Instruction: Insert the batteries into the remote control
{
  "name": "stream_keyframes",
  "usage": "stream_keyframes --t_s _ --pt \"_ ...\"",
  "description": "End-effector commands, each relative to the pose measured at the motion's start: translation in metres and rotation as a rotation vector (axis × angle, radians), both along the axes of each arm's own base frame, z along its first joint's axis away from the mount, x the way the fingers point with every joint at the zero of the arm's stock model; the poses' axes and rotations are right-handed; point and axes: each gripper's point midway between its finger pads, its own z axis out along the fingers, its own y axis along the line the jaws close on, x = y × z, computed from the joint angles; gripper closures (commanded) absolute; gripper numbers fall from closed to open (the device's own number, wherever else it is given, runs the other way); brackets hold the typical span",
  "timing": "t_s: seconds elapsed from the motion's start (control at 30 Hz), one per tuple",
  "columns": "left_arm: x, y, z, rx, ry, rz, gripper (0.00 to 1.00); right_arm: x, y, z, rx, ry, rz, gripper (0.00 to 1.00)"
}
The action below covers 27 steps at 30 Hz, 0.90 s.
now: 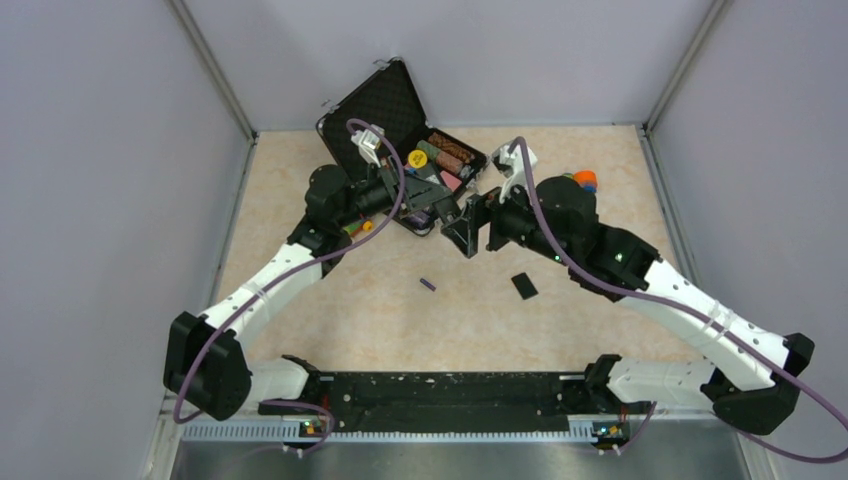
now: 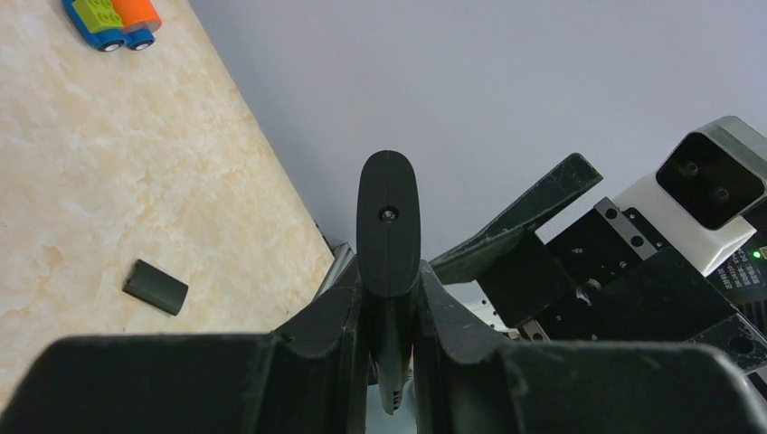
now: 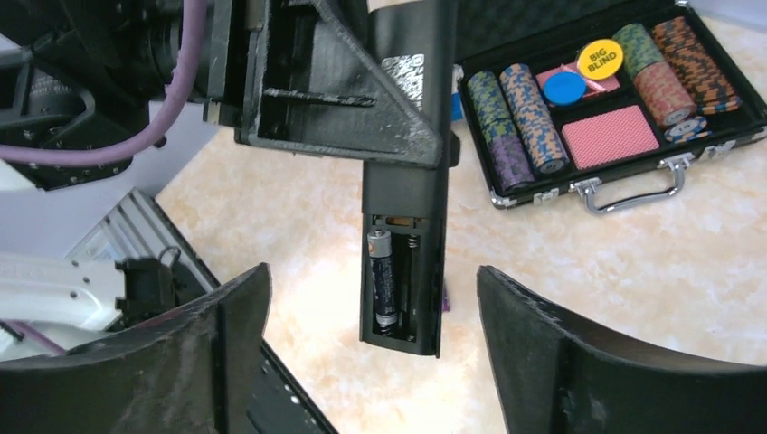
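Observation:
My left gripper (image 2: 389,307) is shut on the remote control (image 2: 387,221), a slim black bar held off the table. In the right wrist view the remote control (image 3: 404,181) hangs with its back compartment uncovered. One dark battery (image 3: 383,276) lies in the left slot; the slot beside it is bare. My right gripper (image 3: 371,280) stands open just in front of that compartment, with nothing between its fingers. A purple battery (image 1: 427,284) lies on the table below, and its tip (image 3: 446,298) peeks out behind the remote. In the top view the two grippers, left (image 1: 440,205) and right (image 1: 468,226), meet mid-table.
The small flat black cover (image 1: 524,286) lies on the table right of the purple battery, also seen as the cover (image 2: 156,287). An open case (image 3: 724,127) of poker chips stands at the back, its lid (image 1: 378,108) raised. A colourful toy (image 1: 583,180) sits back right.

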Motion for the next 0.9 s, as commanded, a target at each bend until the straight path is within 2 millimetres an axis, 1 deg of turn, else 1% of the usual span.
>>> stream_keyframes --t_s 0.0,0.03,0.07,0.13,0.27,0.33,0.43,0.53,0.57,0.6,0.67,0.73,0.8,0.87 --pt "-0.011 0.006 0.044 -0.05 -0.137 0.007 1.0 -0.003 -0.018 0.045 0.142 -0.001 -0.093 0.08" --pt "-0.012 0.007 0.045 -0.052 -0.139 0.009 1.0 -0.003 -0.021 0.048 0.165 0.033 -0.123 0.04" --pt "-0.013 0.008 0.047 -0.054 -0.146 0.012 1.0 -0.004 -0.021 0.049 0.186 0.075 -0.142 0.02" --pt "-0.015 0.009 0.049 -0.058 -0.152 0.015 1.0 -0.005 -0.022 0.05 0.219 0.163 -0.191 0.01" --pt "-0.017 0.012 0.054 -0.068 -0.163 0.031 1.0 -0.004 -0.029 0.033 0.276 0.329 -0.316 0.01" --pt "-0.017 0.014 0.058 -0.077 -0.169 0.041 1.0 -0.005 -0.027 0.024 0.326 0.4 -0.345 0.01" --pt "-0.017 0.016 0.065 -0.104 -0.17 0.059 1.0 -0.009 -0.019 0.014 0.419 0.503 -0.359 0.01" --pt "-0.015 0.016 0.072 -0.152 -0.168 0.071 1.0 -0.01 -0.015 0.008 0.539 0.603 -0.394 0.01" --pt "-0.014 0.015 0.073 -0.161 -0.161 0.067 1.0 -0.01 -0.013 0.01 0.598 0.623 -0.388 0.01" --pt "-0.012 0.013 0.072 -0.163 -0.149 0.061 1.0 -0.009 -0.01 0.007 0.64 0.631 -0.381 0.01" --pt "-0.011 0.011 0.073 -0.169 -0.143 0.053 1.0 -0.006 -0.009 0.021 0.704 0.606 -0.363 0.01" --pt "-0.009 0.01 0.072 -0.173 -0.137 0.06 1.0 -0.002 -0.008 0.033 0.715 0.576 -0.359 0.01" --pt "-0.009 0.01 0.071 -0.174 -0.134 0.064 1.0 0.0 -0.007 0.041 0.724 0.558 -0.354 0.01" --pt "-0.008 0.01 0.07 -0.173 -0.129 0.067 1.0 0.001 -0.004 0.044 0.724 0.554 -0.346 0.01"
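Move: The remote control is already in the left gripper, with one battery in its open compartment. From the right hand that compartment is about 3 cm to the left, level in reach and 3 cm lower; from the left hand, some 6 cm back, 5 cm right and 3 cm down. The purple battery is on the table about 4 cm back, 10 cm left and 28 cm below the right hand; the battery cover lies 5 cm back, 12 cm right, equally low. Keeping its pinch on the remote control, the left hand lifts it about 4 cm, while the right hand, holding nothing, stays close by and spreads its fingers fully. The right hand rises and edges right, then sinks some 6 cm past its starting height and comes slightly back up and left, rolling about 50 degrees around its pointing direction, clockwise seen from behind. ##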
